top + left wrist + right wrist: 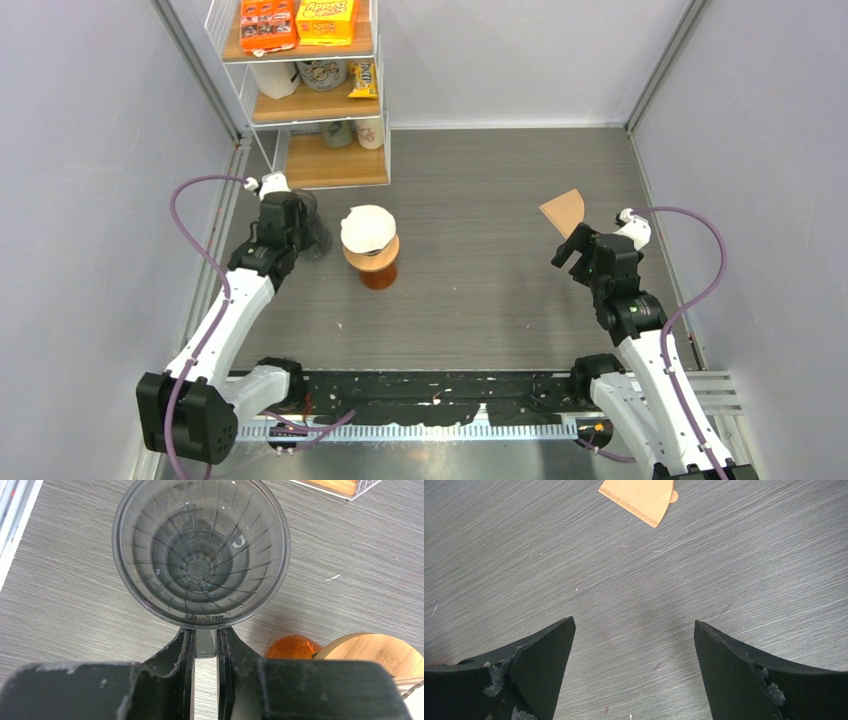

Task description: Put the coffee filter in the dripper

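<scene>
The dripper [200, 555] is a smoky grey, ribbed plastic cone held up above the table, empty inside. My left gripper [205, 645] is shut on its small handle tab, which sits between the two fingers. From above, the dripper [318, 237] shows at the left, partly under my left gripper [305, 218]. The coffee filter [563, 210] is a flat brown paper wedge lying on the table at the right. In the right wrist view the coffee filter [639, 497] lies ahead at the top edge. My right gripper [634, 625] is open and empty, a short way before it [570, 248].
An orange glass carafe [376, 262] with a wooden collar and a white cone on top stands just right of the dripper. A wire shelf rack [318, 160] with boxes and cups stands at the back left. Grey walls close in both sides.
</scene>
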Available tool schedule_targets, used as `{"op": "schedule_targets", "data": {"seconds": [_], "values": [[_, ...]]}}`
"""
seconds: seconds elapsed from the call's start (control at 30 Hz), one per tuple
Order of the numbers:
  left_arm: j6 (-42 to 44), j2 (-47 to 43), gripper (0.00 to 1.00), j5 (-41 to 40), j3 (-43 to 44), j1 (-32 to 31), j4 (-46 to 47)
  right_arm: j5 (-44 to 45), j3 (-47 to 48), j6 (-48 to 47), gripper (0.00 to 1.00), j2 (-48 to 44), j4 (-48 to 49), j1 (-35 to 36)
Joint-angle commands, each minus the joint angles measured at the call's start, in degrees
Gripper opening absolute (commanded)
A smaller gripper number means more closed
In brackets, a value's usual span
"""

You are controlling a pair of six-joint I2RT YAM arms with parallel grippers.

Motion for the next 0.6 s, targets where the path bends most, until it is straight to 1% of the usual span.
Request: {"op": "schedule_targets", "data": {"seconds": [0.0, 0.07, 0.13, 0.37, 0.57], "values": [[-0.94, -0.11, 0.18, -0.46, -0.16, 0.35, 3.29, -0.01, 0.92, -0.68, 0.95, -0.3, 2.05, 0.08], [-1.11, -0.18, 0.19, -0.46, -0.25, 0.35, 3.22, -0.11, 0.89, -0.71, 0.96, -0.34, 2.03, 0.08], [-1.08, -0.36, 0.22, -0.71, -0.1, 0.32, 3.05, -0.13, 0.87, -0.71, 0.95, -0.44, 2.03, 0.03], [-0.96, -1.14, 0.45, -0.47, 0.14, 0.35, 2.57, -0.12, 0.91, -0.75, 0.96, -0.55, 2.05, 0.03], [-0.99, -1.49, 0.6, 0.07, 1.26, 0.35, 1.33, -0.04, 0.91, -0.77, 0.96, -0.75, 2.1, 0.07]]}}
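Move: Dead ahead of the left hand, whose fingers are still shut on its handle, the dark dripper's middle lies about 7 cm out, 1 cm left and roughly level, sitting over a dark glass pot whose middle is some 9 cm lower. The coffee filter, in the clear dripper on the amber carafe, is about 13 cm to this hand's right, about level fore and aft and 2 cm lower. From the idle right hand, the dark dripper is roughly 51 cm left, 11 cm ahead and about level. Opening the fingers to about half their span, the left hand lets go of the dark dripper's handle, while the arm stays in place over the left of the table with no turn of the wrist. The pads part to either side of the handle, from nearly shut, leaving it free between them. ##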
